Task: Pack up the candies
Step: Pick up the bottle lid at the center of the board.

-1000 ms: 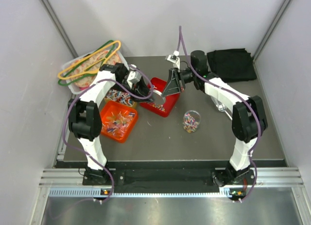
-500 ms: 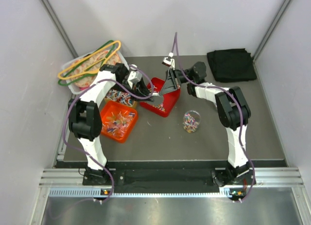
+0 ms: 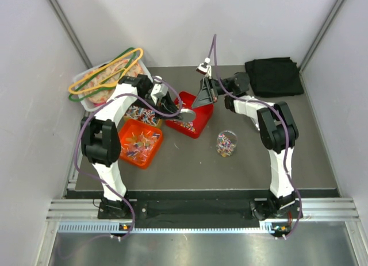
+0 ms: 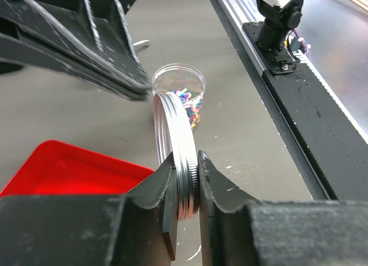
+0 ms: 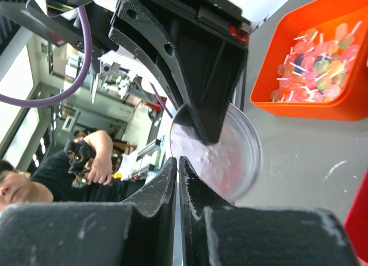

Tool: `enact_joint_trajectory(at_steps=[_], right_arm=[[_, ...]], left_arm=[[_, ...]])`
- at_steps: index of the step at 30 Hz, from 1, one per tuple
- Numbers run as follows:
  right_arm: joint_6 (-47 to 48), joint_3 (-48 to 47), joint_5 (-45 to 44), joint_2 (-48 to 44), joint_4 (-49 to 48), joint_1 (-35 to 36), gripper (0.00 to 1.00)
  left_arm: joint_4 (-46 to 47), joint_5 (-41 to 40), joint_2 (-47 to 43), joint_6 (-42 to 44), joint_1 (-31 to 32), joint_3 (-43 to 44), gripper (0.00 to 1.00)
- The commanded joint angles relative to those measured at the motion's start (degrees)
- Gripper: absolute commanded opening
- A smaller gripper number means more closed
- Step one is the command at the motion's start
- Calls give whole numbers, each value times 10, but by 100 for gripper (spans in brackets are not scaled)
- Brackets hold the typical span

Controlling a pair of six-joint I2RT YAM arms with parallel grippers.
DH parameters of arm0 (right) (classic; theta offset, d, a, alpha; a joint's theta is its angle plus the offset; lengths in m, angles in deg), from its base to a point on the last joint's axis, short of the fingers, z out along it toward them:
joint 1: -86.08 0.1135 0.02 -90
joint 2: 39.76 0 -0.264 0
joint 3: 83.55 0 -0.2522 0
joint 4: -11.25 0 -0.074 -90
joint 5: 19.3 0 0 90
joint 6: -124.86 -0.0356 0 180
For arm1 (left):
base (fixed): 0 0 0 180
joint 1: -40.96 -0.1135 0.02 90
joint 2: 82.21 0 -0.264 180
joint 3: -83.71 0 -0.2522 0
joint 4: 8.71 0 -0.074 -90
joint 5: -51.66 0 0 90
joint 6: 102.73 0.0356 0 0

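My left gripper (image 3: 180, 112) is shut on the edge of a round silver metal lid (image 4: 172, 145) and holds it upright over the red tray (image 3: 198, 118). My right gripper (image 3: 199, 104) is shut, with nothing between its fingers (image 5: 158, 185); their tips meet the lid's rim from the far side (image 4: 135, 85). The lid's flat face shows in the right wrist view (image 5: 230, 157). A small clear jar (image 3: 226, 143), open-topped, stands on the table holding several candies (image 4: 187, 99). More candies lie in the orange tray (image 3: 140, 142) and a few in the red tray (image 3: 187, 126).
A second tray of sweets (image 3: 138, 113) sits behind the orange one. A clear bin (image 3: 100, 82) with pink-orange items and coloured hangers stands at the back left. A folded black cloth (image 3: 275, 76) lies at the back right.
The right arm has folded its elbow inward and its gripper has shifted and turned a little next to the lid. The left arm and the lid have stayed put.
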Motion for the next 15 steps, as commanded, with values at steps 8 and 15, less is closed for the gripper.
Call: enact_joint_trajectory(at_steps=[8, 15], right_arm=[[-5, -34, 102, -31, -180, -31, 20], [-11, -36, 103, -92, -180, -70, 43]], left_arm=[[-102, 117, 7, -4, 1, 11, 8], [-104, 116, 42, -24, 0, 32, 3]])
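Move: The left hand already holds the bottle lid, with the candy jar some 18 cm to its right, 10 cm back and about 15 cm down. The red tray lies almost underneath, 4 cm right and 1 cm forward; the scoop is around 30 cm right and 1 cm back, both roughly 20 cm lower. From the right hand, the lid is about 3 cm left, 3 cm back and slightly lower; the jar is 12 cm right, 15 cm back and 18 cm down. The left fingers keep their pinch on the lid's rim while the right hand draws away from the lid, going right and forward about 3 cm and rising over a centimetre late on, its closed fingers spreading to almost half open. The left hand stays put at first, then starts down by about 1.5 cm with a slight wrist tilt. ##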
